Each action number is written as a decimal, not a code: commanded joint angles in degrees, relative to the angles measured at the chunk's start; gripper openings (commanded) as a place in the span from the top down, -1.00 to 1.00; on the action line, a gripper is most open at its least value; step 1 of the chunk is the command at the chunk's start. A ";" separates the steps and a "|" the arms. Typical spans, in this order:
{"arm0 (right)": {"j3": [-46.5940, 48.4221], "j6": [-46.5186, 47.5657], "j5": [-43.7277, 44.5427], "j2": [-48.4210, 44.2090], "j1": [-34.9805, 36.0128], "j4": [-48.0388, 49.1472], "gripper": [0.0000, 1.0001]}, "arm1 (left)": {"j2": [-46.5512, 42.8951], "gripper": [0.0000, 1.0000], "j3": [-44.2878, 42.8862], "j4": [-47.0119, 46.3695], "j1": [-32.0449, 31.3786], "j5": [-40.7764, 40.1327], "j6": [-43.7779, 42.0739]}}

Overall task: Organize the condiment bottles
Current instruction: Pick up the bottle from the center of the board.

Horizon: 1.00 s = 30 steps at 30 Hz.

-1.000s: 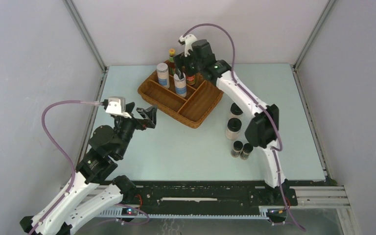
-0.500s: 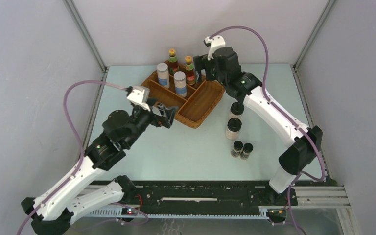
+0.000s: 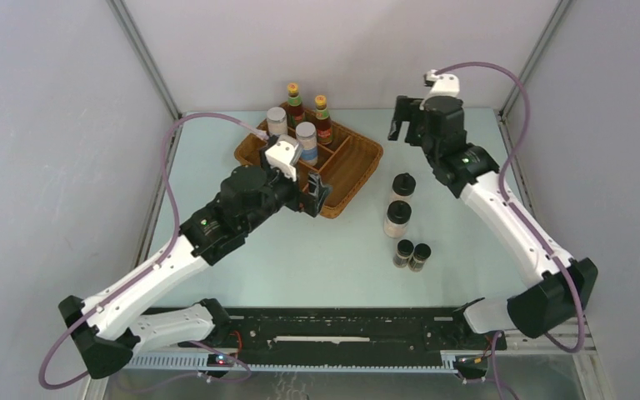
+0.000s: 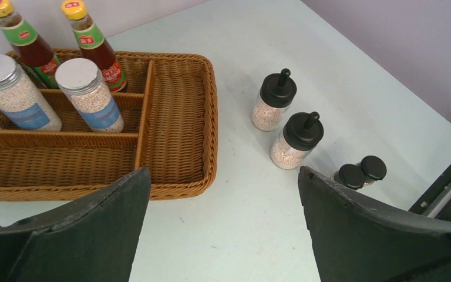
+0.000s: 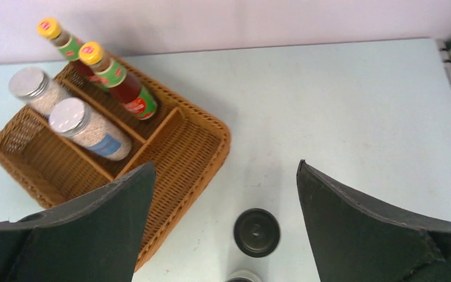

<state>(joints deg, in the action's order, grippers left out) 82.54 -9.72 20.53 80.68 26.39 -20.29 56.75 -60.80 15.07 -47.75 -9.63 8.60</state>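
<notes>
Two red-brown sauce bottles (image 3: 293,102) (image 3: 322,117) and two silver-lidded jars (image 3: 277,123) (image 3: 306,140) stand in the back compartments of the wicker tray (image 3: 352,167). On the table right of the tray stand two black-capped shakers (image 3: 402,187) (image 3: 397,218) and two dark vials (image 3: 402,252) (image 3: 421,255). My left gripper (image 3: 317,197) (image 4: 223,176) hangs open and empty over the tray's near corner. My right gripper (image 3: 406,132) (image 5: 226,170) is open and empty, high above the far shaker (image 5: 256,232).
The tray's large right compartment (image 4: 176,111) and long front compartment (image 4: 53,161) hold nothing. Grey walls close in the back and sides. A black rail (image 3: 342,329) runs along the near edge of the table.
My right gripper drew back from the sauce bottle in the tray, swung right and opened wider. My left arm reached forward and right to the tray's near corner.
</notes>
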 commanded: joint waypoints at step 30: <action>-16.23 -17.49 -0.32 -15.86 -24.04 -1.03 -0.99 | 34.54 -1.00 -29.17 1.67 -1.12 6.40 -6.79</action>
<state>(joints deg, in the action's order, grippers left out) 67.46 -24.38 20.45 65.76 3.07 -23.24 87.53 -83.15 15.40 -48.60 -4.21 4.23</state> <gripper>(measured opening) 0.993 0.996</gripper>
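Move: Left hand: the farther of the two black-capped bottles stands about 9 cm ahead, 19 cm to its right and 19 cm below. The nearer bottle is roughly level ahead, 17 cm right; the two small shakers lie some 8 cm back, 20 cm right. The wicker tray's middle is about 19 cm ahead, 3 cm left. From the right hand, the far bottle lies about 7 cm back, 1 cm right, 19 cm below. Rightward and forward, sinking a little, the open left hand travels about 13 cm towards the far black-capped bottle, fingers aimed ahead-right and touching nothing. The right hand, also open, clears away to its right by some 17 cm, drawing slightly back and turning clockwise about 30 degrees. ##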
